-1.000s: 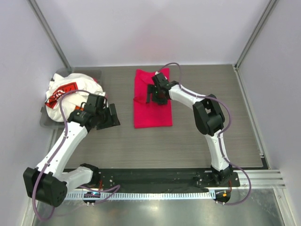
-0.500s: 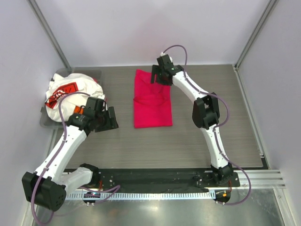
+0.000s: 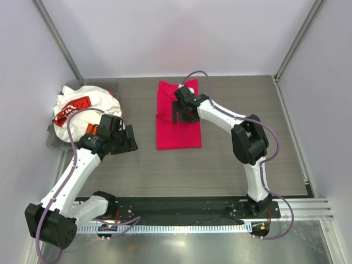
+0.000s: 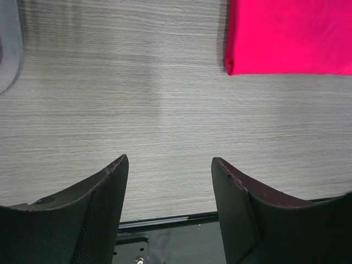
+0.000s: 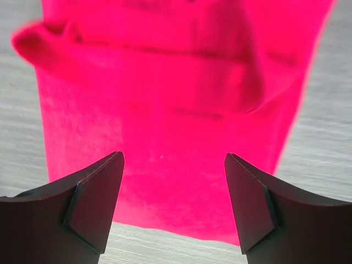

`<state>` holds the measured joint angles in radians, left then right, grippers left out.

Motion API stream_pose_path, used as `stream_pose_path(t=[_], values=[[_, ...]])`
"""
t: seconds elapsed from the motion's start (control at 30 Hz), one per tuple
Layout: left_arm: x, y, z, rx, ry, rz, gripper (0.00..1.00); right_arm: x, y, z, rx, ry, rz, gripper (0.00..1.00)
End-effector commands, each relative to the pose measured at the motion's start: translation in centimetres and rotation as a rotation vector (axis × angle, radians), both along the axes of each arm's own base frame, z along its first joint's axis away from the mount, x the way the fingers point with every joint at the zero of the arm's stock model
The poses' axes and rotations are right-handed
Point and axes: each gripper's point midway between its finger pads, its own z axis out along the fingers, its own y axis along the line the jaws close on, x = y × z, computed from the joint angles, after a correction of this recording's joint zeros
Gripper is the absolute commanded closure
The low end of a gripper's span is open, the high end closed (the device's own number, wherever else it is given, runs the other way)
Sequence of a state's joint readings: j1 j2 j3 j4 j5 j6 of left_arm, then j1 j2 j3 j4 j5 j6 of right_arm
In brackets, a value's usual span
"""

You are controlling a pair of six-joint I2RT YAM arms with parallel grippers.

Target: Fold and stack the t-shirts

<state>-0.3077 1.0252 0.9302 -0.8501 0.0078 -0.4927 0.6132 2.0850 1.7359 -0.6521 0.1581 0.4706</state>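
Note:
A bright magenta-red t-shirt (image 3: 177,124) lies folded into a long strip at the middle of the table, with a fold ridge across its far half (image 5: 165,60). My right gripper (image 3: 181,115) hovers open over its upper middle; in the right wrist view the gripper (image 5: 173,157) has only cloth below it and nothing between its fingers. A white t-shirt with a red-and-black print (image 3: 82,104) sits crumpled in the grey bin (image 3: 53,144) at the left. My left gripper (image 3: 130,142) stands open over bare table between the bin and the magenta shirt, empty in its own view (image 4: 169,160).
The magenta shirt's near left corner (image 4: 286,36) shows at the top right of the left wrist view, and the bin's rim (image 4: 8,49) at its left edge. Walls close the table on the left, back and right. A black base rail (image 3: 181,208) runs along the near edge.
My right gripper swung to the shirt's far edge and has come back over its upper middle. The left gripper has barely moved, still open.

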Motion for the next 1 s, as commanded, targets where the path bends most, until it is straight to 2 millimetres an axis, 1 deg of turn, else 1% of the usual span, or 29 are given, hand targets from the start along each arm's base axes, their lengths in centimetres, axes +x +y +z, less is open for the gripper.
stream_pose_path(t=[0.0, 0.07, 0.2, 0.27, 0.37, 0.4, 0.43, 0.57, 0.67, 0.7, 0.73, 0.8, 0.83, 0.87, 0.93, 0.97], values=[[0.5, 0.4, 0.6, 0.01, -0.042, 0.017, 0.37, 0.4, 0.7, 1.7, 0.038, -0.065, -0.017, 0.2], [0.5, 0.4, 0.7, 0.01, -0.047, 0.02, 0.37, 0.4, 0.6, 0.9, 0.025, -0.052, -0.02, 0.19], [0.4, 0.5, 0.7, 0.01, -0.05, 0.024, 0.37, 1.2, 1.0, -0.8, 0.006, -0.039, -0.016, 0.19], [0.5, 0.5, 0.8, 0.01, -0.053, 0.025, 0.37, 1.5, 1.0, -1.1, -0.006, -0.041, -0.016, 0.19], [0.5, 0.5, 0.8, 0.01, -0.055, 0.025, 0.37, 2.0, 1.1, -2.1, -0.02, -0.035, -0.016, 0.18], [0.5, 0.6, 0.8, 0.01, -0.055, 0.026, 0.37, 2.3, 1.2, -2.2, -0.018, -0.037, -0.016, 0.18], [0.5, 0.6, 0.8, 0.01, -0.055, 0.026, 0.37, 2.3, 1.3, -2.6, -0.024, -0.031, -0.012, 0.18], [0.5, 0.5, 0.8, 0.011, -0.054, 0.025, 0.37, 3.1, 1.2, -2.8, -0.032, -0.042, -0.023, 0.18], [0.5, 0.6, 0.8, 0.011, -0.054, 0.026, 0.37, 4.4, 0.5, -2.7, -0.027, -0.053, -0.051, 0.18], [0.4, 0.5, 0.8, 0.011, -0.054, 0.025, 0.37, 5.1, 0.5, -2.2, -0.016, -0.068, -0.06, 0.18], [0.4, 0.5, 0.8, 0.008, -0.054, 0.026, 0.37, 5.9, -0.1, -2.0, -0.013, -0.073, -0.077, 0.18], [0.4, 0.5, 0.8, 0.008, -0.056, 0.026, 0.38, 7.3, -0.4, -1.4, -0.001, -0.092, -0.092, 0.18], [0.5, 0.5, 0.8, 0.008, -0.056, 0.026, 0.37, 8.3, -1.1, -1.2, 0.007, -0.1, -0.113, 0.18], [0.5, 0.5, 0.8, 0.007, -0.055, 0.025, 0.38, 9.4, -1.2, -0.5, 0.017, -0.122, -0.125, 0.18], [0.5, 0.4, 0.7, 0.006, -0.054, 0.025, 0.37, 11.2, -2.2, 0.0, 0.014, -0.151, -0.164, 0.17], [0.5, 0.5, 0.7, 0.007, -0.052, 0.027, 0.37, 13.0, -3.3, 1.5, 0.044, -0.185, -0.208, 0.17]])
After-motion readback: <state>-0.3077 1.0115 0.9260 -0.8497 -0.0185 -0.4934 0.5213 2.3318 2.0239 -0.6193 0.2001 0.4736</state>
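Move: The crumpled fold edge across the red t-shirt lies about 6 cm ahead of the right hand, 2 cm to its left and 6 cm below. The shirt's near edge is some 7 cm behind that hand and 2 cm left; its far end is roughly 24 cm ahead and 2 cm left. From the left hand, the fold edge lies about 26 cm ahead, 19 cm to the right and 12 cm below. No contact can be seen at either end as the right hand, fingers kept wide open, heads for the shirt's crumpled fold edge. It dips about 5 cm towards the cloth just behind the edge, then sweeps forward about 8 cm, quickening and rising some 3 cm, with a slight clockwise turn. ##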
